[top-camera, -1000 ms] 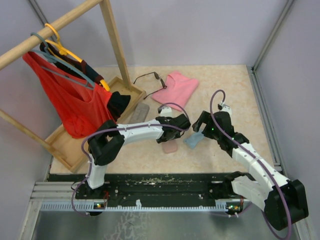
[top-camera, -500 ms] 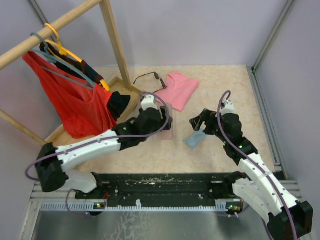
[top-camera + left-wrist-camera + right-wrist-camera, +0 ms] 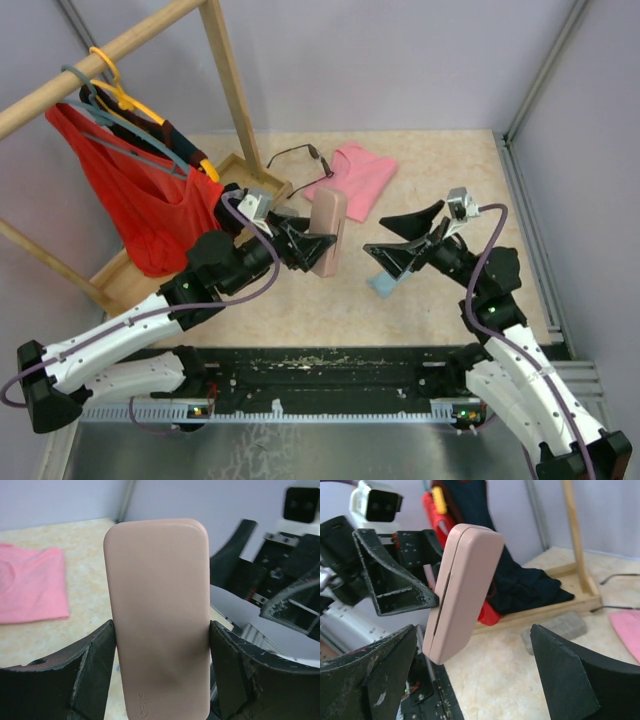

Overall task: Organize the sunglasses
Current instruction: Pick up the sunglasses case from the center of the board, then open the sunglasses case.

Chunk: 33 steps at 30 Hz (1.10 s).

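A pair of dark wire-framed sunglasses [image 3: 298, 157] lies at the back of the table, beside a pink cloth [image 3: 355, 178]. My left gripper [image 3: 318, 243] is shut on a pink case [image 3: 328, 232], held upright above the table; in the left wrist view the pink case [image 3: 159, 615] fills the gap between both fingers. My right gripper [image 3: 395, 238] stands open, facing the case from the right with a small gap. From the right wrist, the closed pink case [image 3: 462, 590] hangs tilted ahead of my open right gripper [image 3: 475, 680], not between the fingers.
A light-blue cloth [image 3: 384, 283] lies under the right gripper. A grey case [image 3: 555, 628] rests near the wooden tray [image 3: 130, 290]. The tray's rack carries a red top [image 3: 140, 205], hangers and dark clothing. Walls close in the table at the back and right.
The left arm has lifted the pink case off the table, drawn it back left and turned it upright. The right gripper has risen and swung to face the case, staying open.
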Available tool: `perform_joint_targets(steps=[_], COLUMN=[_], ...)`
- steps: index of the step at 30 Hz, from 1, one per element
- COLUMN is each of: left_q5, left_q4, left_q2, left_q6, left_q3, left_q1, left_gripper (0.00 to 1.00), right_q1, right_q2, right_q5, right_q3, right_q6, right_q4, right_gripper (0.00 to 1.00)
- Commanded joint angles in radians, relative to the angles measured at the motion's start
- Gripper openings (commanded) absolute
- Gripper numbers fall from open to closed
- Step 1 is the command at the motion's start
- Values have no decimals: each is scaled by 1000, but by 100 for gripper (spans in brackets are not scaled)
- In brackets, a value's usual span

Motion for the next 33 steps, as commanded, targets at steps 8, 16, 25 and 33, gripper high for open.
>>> perform_joint_targets(steps=[8, 16, 25, 33], left_q5=[531, 641, 704, 693], left_q4=[389, 497, 519, 520], left_q2=[-62, -60, -46, -35], left_q6=[106, 99, 91, 94], left_q3=[-40, -31, -15, -18], left_q1=[3, 3, 5, 4], left_gripper=[1, 0, 0, 0], right_q1=[66, 232, 268, 283], right_q2=[157, 167, 201, 174], right_q5=[-329, -284, -336, -263], right_q3=[-3, 25, 30, 41], right_q6=[218, 54, 176, 149], right_q4=[684, 628, 815, 728], right_gripper=[97, 97, 97, 96])
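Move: The sunglasses case is already off the table, pinched in the left hand, its middle about 1 cm ahead and 1 cm right of that hand's point. The right hand, empty and open, hangs level with it, some 11 cm to the left hand's right and 1 cm back; from the right hand the case is about 10 cm left and 2 cm ahead. Far below the left hand lie a blue cloth, 4 cm ahead and 15 cm right, and a grey case, 18 cm ahead and 12 cm left. The sunglasses case, kept in the left hand's grip, is drawn back some 12 cm and raised about 8 while that hand swings clockwise and its fingers tilt up. The right hand, fingers staying wide open, also comes back 11 cm, left and up about 5 each, turning roughly 35 degrees counter-clockwise and tilting up, until its tips come close to the case opposite the left fingers. ##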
